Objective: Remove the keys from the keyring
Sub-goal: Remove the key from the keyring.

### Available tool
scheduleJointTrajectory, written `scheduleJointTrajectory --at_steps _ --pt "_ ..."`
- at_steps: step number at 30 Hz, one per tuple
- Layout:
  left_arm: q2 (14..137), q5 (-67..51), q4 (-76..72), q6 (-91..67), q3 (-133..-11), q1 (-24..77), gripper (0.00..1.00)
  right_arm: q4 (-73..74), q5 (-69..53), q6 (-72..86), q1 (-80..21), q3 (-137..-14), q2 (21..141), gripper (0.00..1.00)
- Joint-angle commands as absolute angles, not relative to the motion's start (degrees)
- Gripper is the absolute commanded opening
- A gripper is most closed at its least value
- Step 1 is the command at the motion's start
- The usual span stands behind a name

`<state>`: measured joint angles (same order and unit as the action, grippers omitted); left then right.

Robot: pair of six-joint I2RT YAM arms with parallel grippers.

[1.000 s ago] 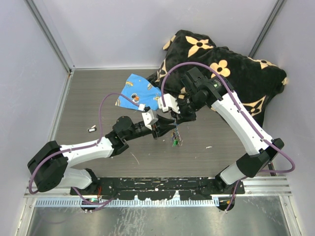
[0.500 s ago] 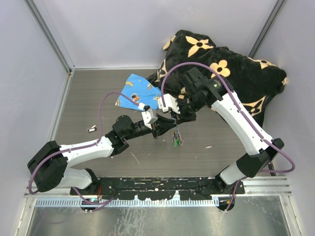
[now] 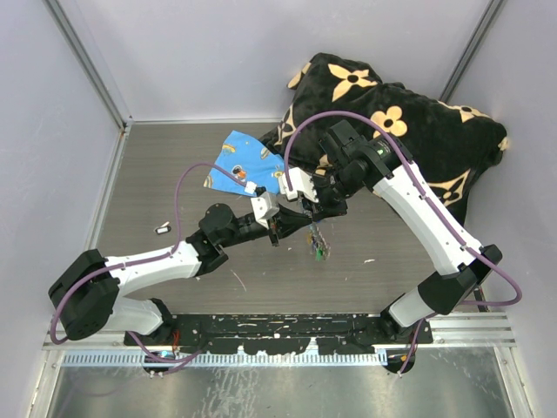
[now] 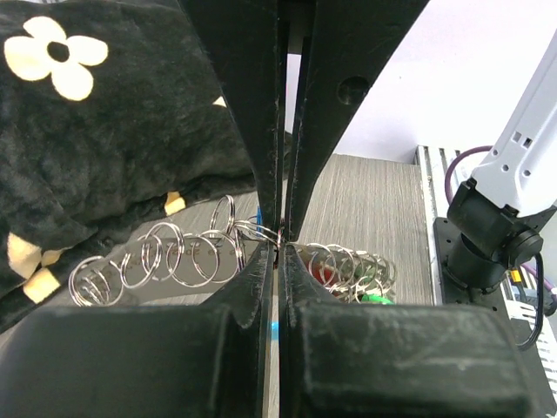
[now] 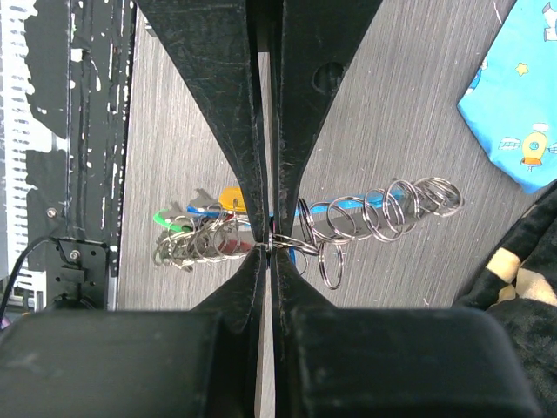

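The keyring (image 5: pixel 383 207) is a chain of linked silver rings with a light-blue piece, held in the air between both grippers. My right gripper (image 5: pixel 265 245) is shut on one ring near the middle of the chain. My left gripper (image 4: pixel 280 240) is shut on a ring of the same chain. The keys (image 5: pixel 196 228), with green, yellow, blue and red heads, hang bunched at one end. From above, the two grippers (image 3: pixel 294 223) (image 3: pixel 312 209) meet tip to tip, and the keys (image 3: pixel 318 249) dangle just below them.
A blue printed cloth (image 3: pixel 244 161) lies behind the grippers. A black blanket with cream flowers (image 3: pixel 400 122) fills the back right corner. A small dark-and-white object (image 3: pixel 162 230) lies on the table at the left, and a white scrap (image 3: pixel 369 260) at the right.
My left gripper has shut on the ring chain. The hanging keys have swung slightly to the right. The right gripper has kept its grip.
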<state>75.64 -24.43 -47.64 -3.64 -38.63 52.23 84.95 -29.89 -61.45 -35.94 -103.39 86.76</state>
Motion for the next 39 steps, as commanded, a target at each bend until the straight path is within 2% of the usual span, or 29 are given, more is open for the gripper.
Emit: scheduleJointTrajectory --at_steps 1,10,14,20,28,39 --pt "74.2 -25.5 -51.3 -3.5 -41.2 52.4 0.0 83.4 -33.4 -61.1 -36.6 -104.5 85.9 0.1" --pt "70.5 -22.9 -56.5 -6.2 -37.8 52.4 0.0 83.4 -42.9 -62.5 -29.6 -105.6 85.0 0.4" --pt "69.4 -22.3 -59.0 -7.1 -36.4 52.4 0.0 83.4 -48.5 -63.8 -25.6 -105.2 84.3 0.49" --pt "68.4 -22.1 -61.8 -8.3 -35.4 52.4 0.0 81.9 -56.2 -64.3 -22.9 -101.4 83.2 0.51" --pt "69.8 -20.4 -69.6 -13.4 -34.4 52.4 0.0 80.9 -64.4 -64.4 -22.9 -98.6 81.6 0.5" --pt "71.2 -18.7 -74.6 -17.9 -33.9 52.4 0.0 78.6 -61.4 -61.3 -22.9 -99.1 80.8 0.47"
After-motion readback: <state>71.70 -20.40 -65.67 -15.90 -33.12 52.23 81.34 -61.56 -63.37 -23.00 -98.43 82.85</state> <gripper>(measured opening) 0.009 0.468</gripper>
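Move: Both hands' closed fingertips meet at the same pinched ring of the keyring, well clear of the table, so it lies practically at both hand points. From the left hand, the bunch of coloured tags hangs about 5 cm back, level sideways, and 4 cm lower; the same holds from the right. The strip's front rings stand some 9 cm ahead of either hand, again level sideways, at about the same height. Upward go both hands, the left by about 6 cm with a smaller pull to its left and back, keeping its pinch on the ring while its fingers tip up. The right opens about halfway, letting go of the ring, rises some 5 cm and swings its fingers up towards level by about 30 degrees; on the way it swerves forward and slightly right, then comes back and left, its open fingers ending either side of the left fingertips. ##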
